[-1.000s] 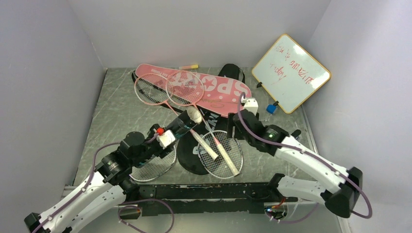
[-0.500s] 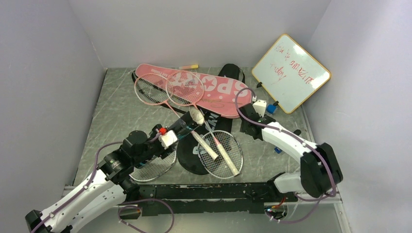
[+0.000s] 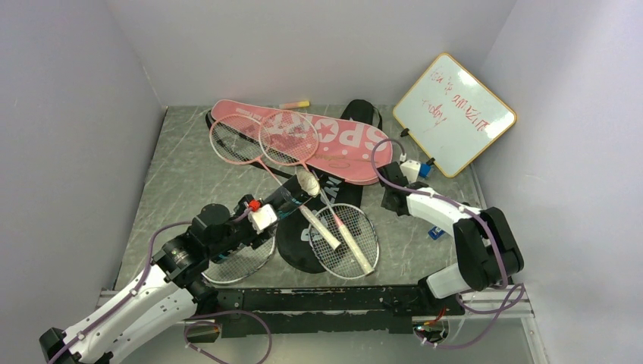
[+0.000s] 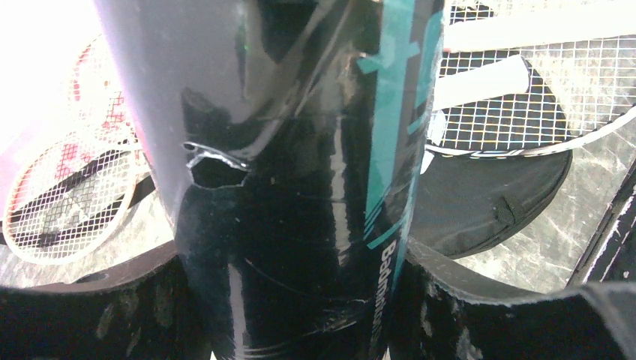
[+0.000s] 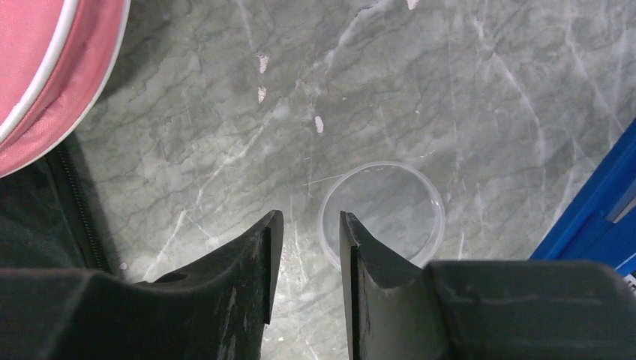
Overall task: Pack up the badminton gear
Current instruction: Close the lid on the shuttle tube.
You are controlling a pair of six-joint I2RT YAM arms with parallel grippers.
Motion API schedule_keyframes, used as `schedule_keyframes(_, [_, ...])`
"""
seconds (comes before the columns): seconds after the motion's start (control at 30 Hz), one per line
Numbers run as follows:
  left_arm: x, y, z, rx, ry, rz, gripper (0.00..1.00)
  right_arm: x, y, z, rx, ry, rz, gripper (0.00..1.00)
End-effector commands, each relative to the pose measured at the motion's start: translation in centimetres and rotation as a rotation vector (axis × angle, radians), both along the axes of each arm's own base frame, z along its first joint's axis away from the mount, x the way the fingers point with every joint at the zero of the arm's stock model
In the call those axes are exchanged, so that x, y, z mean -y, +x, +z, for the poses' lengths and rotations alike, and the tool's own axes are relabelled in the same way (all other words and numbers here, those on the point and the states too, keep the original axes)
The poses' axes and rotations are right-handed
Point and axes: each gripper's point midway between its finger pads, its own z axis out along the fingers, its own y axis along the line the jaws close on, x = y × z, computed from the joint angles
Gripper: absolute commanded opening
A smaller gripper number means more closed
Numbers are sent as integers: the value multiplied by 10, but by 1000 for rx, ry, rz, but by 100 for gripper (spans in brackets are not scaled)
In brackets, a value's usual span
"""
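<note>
My left gripper (image 3: 270,211) (image 4: 300,274) is shut on the dark tube (image 3: 286,197) (image 4: 300,142), which lies tilted in its jaws. A white shuttlecock (image 3: 306,180) sits at the tube's far mouth. My right gripper (image 3: 390,194) (image 5: 307,219) points down at the table, jaws narrow but apart, with the rim of a clear lid between them. The clear round lid (image 5: 382,211) lies flat just beyond the tip of its right finger. Pink-framed rackets (image 3: 261,140) rest on the pink cover (image 3: 345,144) (image 5: 45,67). White-framed rackets (image 3: 345,236) lie over the black cover (image 3: 297,246).
A wood-framed whiteboard (image 3: 453,114) leans in the back right corner. A small pink-yellow marker (image 3: 294,104) lies by the back wall. A blue item (image 5: 600,217) sits right of the lid. The black cover's zip edge (image 5: 37,217) lies left of my right gripper.
My right arm has folded back, taking its gripper rightward off the black cover to the bare table, and its jaws have narrowed. The left gripper keeps hold of the tube.
</note>
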Motion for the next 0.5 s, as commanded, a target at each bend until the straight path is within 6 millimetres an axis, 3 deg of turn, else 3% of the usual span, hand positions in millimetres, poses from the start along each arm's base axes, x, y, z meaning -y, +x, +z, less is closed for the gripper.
schedule_keyframes(0.0, [8,4,33,71,-79,-19,36,-7,4,-10,9,55,-1,37])
schedule_keyframes(0.17, [9,4,32,67,-79,-24,36,-8,-3,-27,-29,70,0,34])
schedule_keyframes(0.3, [10,3,31,63,-77,-30,36,-6,-7,-33,-65,62,-12,16])
schedule_keyframes(0.37, [10,3,31,64,-78,-30,36,-9,-7,-29,-63,74,-2,6])
schedule_keyframes(0.47, [10,3,31,64,-79,-31,36,-14,-3,-8,-23,103,22,0])
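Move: The shuttle tube's clear lid lies flat on the table about 3 cm below the right hand, its middle some 3 cm to the right and 1 cm back, so the part-open fingers stand over its left rim. Counted from that hand, the blue case is about 14 cm right and 8 cm back, and the pink bag's rounded end 14 cm ahead and 6 cm left. From the left hand, the lid is roughly 43 cm right, 10 cm ahead and 16 cm lower. The clear lid's left rim is what the right hand goes down to: the hand sinks about 2 cm, easing slightly left, then stays low while its part-open fingers shut almost fully and pinch the thin rim. The wrist barely turns. The left hand keeps the shuttle tube gripped, all but still. ##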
